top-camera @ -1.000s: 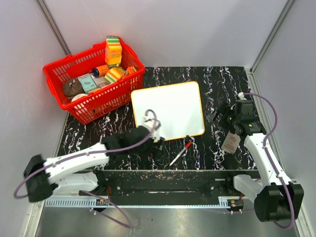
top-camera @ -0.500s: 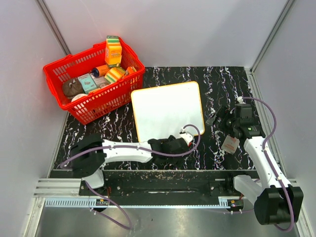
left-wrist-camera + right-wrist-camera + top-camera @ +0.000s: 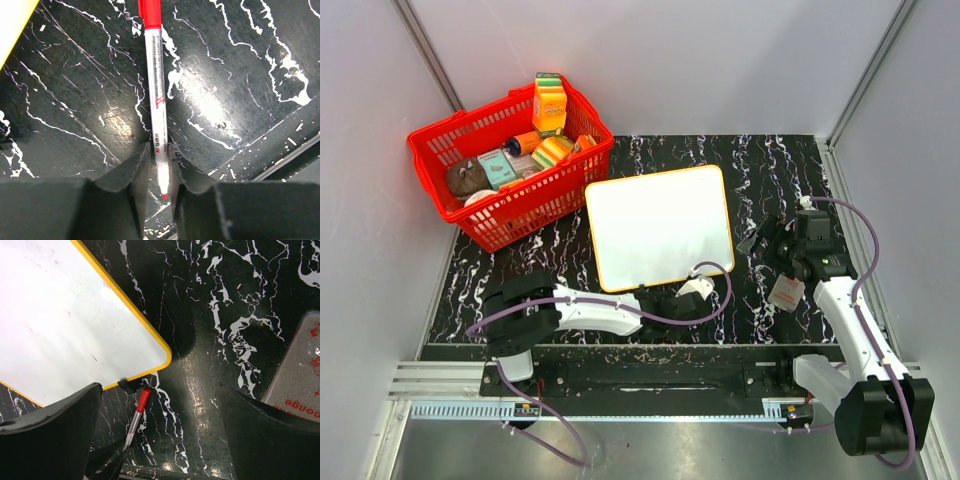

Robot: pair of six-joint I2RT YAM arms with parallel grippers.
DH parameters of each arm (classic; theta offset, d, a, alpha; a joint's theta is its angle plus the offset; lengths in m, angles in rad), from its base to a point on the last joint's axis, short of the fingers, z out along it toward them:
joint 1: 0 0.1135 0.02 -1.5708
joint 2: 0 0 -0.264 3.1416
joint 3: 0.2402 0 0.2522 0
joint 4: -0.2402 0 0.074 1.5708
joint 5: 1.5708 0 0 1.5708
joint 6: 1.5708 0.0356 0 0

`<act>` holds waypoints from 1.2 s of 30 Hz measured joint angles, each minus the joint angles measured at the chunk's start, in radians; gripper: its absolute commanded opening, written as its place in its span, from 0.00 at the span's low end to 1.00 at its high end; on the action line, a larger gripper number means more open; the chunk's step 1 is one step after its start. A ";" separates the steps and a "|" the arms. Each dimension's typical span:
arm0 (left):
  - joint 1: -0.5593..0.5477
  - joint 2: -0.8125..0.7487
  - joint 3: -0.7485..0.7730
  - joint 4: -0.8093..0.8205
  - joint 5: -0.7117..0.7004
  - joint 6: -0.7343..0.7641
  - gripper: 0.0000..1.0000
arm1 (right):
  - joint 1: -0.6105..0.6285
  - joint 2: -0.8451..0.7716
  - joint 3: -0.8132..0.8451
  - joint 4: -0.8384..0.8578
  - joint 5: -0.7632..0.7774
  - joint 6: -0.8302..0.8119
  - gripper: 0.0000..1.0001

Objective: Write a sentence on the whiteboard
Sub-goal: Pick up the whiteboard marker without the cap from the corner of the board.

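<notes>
The whiteboard [image 3: 660, 225] lies flat on the black marbled table, white with a yellow rim, and no sentence shows on it. The right wrist view also catches its near corner [image 3: 65, 315]. A red-capped marker [image 3: 156, 90] lies on the table just below that corner [image 3: 136, 415]. My left gripper [image 3: 682, 303] is low over the marker's tip end. Its jaws have closed in against the barrel on both sides [image 3: 159, 150], with the red tip between them. My right gripper [image 3: 765, 240] hovers right of the board, open and holding nothing [image 3: 159, 390].
A red basket [image 3: 510, 170] full of groceries stands at the back left, touching the board's corner. A grey sponge packet [image 3: 787, 292] lies under the right arm. A small black clip [image 3: 129, 386] sits on the board's near edge. Grey walls close in both sides.
My left arm swung right from the board's lower edge to the marker and came down over it. Its jaws went from wide open to closed around the barrel. The right arm barely shifted.
</notes>
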State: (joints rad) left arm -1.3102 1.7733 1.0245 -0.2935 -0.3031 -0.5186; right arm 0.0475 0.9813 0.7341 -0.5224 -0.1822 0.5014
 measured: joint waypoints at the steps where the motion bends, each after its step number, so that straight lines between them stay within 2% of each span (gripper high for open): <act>1: 0.000 0.000 0.000 0.001 -0.005 -0.008 0.08 | 0.000 0.000 0.000 0.000 -0.003 0.000 1.00; 3: 0.000 0.000 -0.006 0.007 -0.018 -0.017 0.00 | 0.000 -0.001 0.000 0.000 -0.012 0.000 1.00; 9: -0.005 -0.041 -0.061 0.040 -0.038 -0.028 0.00 | 0.000 -0.026 0.000 0.000 -0.021 -0.004 1.00; 14: -0.005 -0.122 -0.101 -0.009 -0.027 -0.004 0.00 | 0.000 -0.055 0.000 -0.002 -0.025 -0.009 1.00; 24: 0.008 -0.393 -0.157 -0.031 0.005 0.018 0.00 | 0.000 -0.132 0.014 -0.016 -0.098 -0.017 1.00; 31: 0.122 -0.493 -0.190 -0.024 0.093 0.016 0.00 | 0.002 -0.136 0.020 0.034 -0.227 -0.006 1.00; 36: 0.234 -0.621 -0.238 -0.017 0.187 0.019 0.00 | 0.011 -0.137 0.050 0.072 -0.330 0.001 1.00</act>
State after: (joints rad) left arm -1.0760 1.1519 0.7864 -0.3107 -0.1162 -0.4999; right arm 0.0582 0.8444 0.7837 -0.4503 -0.5125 0.5026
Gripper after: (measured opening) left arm 0.054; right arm 0.994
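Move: The marker lies on the table with its white end already between the left fingers; its middle is roughly 3 cm ahead and 3 cm right of that hand, at about its height. The whiteboard's middle is some 22 cm ahead and 3 cm left, its right-hand black clip about 11 cm ahead and 6 cm right, both near hand height. From the right hand, the marker's middle lies about 13 cm back, 14 cm left and 12 cm below. The marker is pinched near its white end as the left fingers finish closing; the left hand keeps that grip, eases left about 3 cm close to the table, then lifts some 12 cm, veering forward and further left towards the board late on, rolling its right side up. The empty right hand, wide open, rises about 8 cm and shifts left, its fingers tipping up and swinging counter-clockwise. ##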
